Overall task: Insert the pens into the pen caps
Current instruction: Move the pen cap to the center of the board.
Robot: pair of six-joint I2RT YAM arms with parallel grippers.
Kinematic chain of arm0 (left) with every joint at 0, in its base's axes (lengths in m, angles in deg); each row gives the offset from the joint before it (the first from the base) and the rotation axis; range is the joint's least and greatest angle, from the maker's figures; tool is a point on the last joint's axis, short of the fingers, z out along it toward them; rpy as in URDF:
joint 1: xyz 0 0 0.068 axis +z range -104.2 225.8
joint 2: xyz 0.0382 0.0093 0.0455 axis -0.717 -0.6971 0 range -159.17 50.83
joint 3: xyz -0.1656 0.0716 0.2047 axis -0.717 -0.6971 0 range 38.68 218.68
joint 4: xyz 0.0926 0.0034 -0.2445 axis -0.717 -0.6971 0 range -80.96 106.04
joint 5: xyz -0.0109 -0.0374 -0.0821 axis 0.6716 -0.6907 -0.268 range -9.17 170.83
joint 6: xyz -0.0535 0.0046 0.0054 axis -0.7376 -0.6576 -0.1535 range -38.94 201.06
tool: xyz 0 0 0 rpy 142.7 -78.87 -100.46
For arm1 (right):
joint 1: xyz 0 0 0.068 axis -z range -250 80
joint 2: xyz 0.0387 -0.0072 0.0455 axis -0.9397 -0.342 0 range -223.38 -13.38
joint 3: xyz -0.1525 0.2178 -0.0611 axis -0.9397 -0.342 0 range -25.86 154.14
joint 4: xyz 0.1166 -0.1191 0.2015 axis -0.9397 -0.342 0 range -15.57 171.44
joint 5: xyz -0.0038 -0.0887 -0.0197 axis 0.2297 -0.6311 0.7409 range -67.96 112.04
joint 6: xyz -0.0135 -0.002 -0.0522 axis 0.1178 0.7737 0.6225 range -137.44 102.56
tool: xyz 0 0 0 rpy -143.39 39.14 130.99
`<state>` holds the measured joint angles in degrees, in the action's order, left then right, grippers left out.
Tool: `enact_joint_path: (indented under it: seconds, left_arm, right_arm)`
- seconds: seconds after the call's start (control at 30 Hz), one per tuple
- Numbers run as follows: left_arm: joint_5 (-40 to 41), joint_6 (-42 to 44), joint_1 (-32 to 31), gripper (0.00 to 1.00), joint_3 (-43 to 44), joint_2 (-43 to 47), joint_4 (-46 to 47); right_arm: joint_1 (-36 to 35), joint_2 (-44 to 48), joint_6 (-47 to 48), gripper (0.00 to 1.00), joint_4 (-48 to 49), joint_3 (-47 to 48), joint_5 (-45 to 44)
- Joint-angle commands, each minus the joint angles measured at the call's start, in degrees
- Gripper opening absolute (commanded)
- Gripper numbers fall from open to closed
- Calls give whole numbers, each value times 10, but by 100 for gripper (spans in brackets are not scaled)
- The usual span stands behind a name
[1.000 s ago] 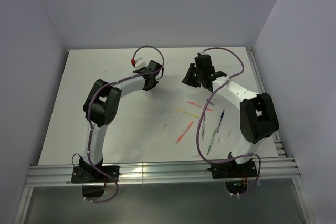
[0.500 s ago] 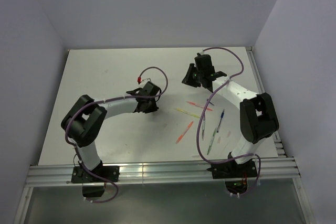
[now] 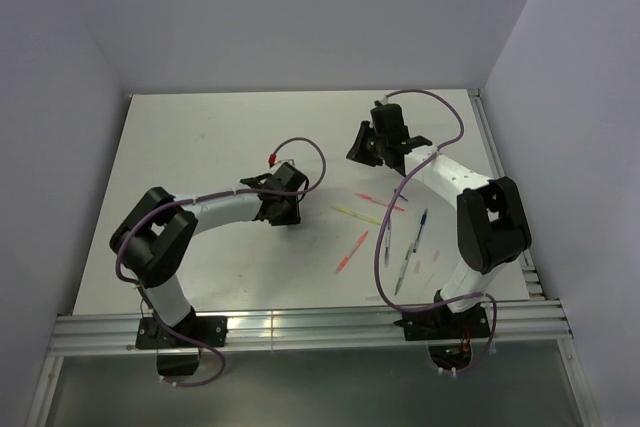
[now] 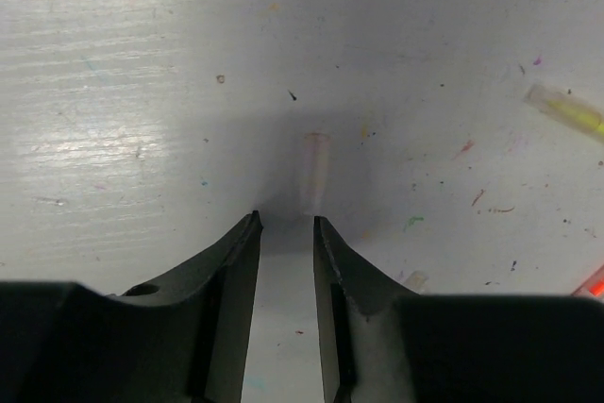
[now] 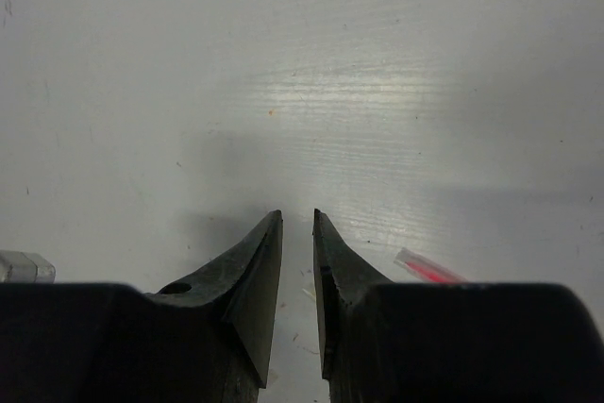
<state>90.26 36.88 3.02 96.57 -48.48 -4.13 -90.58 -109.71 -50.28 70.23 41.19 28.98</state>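
Observation:
Several thin pens lie right of centre on the table: a pink one (image 3: 381, 202), a yellow one (image 3: 357, 215), an orange one (image 3: 351, 252), a blue one (image 3: 420, 228), a grey one (image 3: 388, 243) and a green-clear one (image 3: 403, 269). My left gripper (image 3: 279, 206) (image 4: 286, 219) is low over the table just left of the pens, jaws a little apart and empty. A pale translucent pen cap (image 4: 316, 173) lies just ahead of its fingertips. The yellow pen's end (image 4: 569, 110) shows at right. My right gripper (image 3: 369, 145) (image 5: 298, 214) is narrowly open and empty, with the pink pen's end (image 5: 429, 269) beside it.
A small pale grey cap-like piece (image 5: 24, 266) lies at the left edge of the right wrist view. The white table (image 3: 200, 147) has ink specks. Rails run along its near edge (image 3: 300, 327) and right side (image 3: 505, 197). Purple-grey walls close in the back and sides.
My left arm has swung from the far middle of the table back toward me, ending just left of the pens. The right arm and the pens have not moved.

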Motion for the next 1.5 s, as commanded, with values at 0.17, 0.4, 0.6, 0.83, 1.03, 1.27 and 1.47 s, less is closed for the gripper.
enact_joint_path:
  seconds: [0.17, 0.4, 0.6, 0.83, 1.03, 1.27, 1.47]
  left_arm:
    - [59, -6, -4, 35, 4, 5, -88]
    - [79, -15, -4, 34, 15, -12, -94]
    - [69, -14, -4, 34, 26, -22, -87]
    - [35, -29, -4, 32, 0, 29, -88]
    - [33, -115, -29, 20, -2, 25, -77]
    - [37, -198, -31, 3, -1, -8, -40]
    - [34, -199, -31, 1, 30, -46, -28]
  right_arm:
    - [5, 9, 12, 27, 7, 16, 0]
    - [6, 5, 13, 27, 7, 18, 4]
    - [8, 4, 12, 27, 7, 18, 9]
    - [9, 9, 13, 27, 5, 16, 10]
    - [10, 11, 10, 27, 4, 15, 10]
    - [11, 11, 10, 27, 7, 13, 14]
    - [12, 14, 9, 26, 7, 12, 14]
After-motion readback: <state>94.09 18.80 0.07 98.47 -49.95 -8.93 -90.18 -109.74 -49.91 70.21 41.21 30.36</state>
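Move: The clear pen cap being centred lies on the board just past the left hand's open fingertips, about 3 cm ahead, 1 cm right and 1 cm below, its near end beside the right finger. A second clear cap is some 5 cm right and 2 cm back; the yellow pen's middle is about 16 cm right and 4 ahead. From the right hand, the cap being centred is roughly 11 cm back, 16 left and 11 below. The left hand's right finger nudges the near end of the pen cap leftward as the hand slides about 2.5 cm left, staying low over the board. After a pause the hand draws back some 2 cm and swings right about 3.5 cm, easing forward at the last, while the fingers shut on nothing and the wrist turns about 15 degrees counter-clockwise. ##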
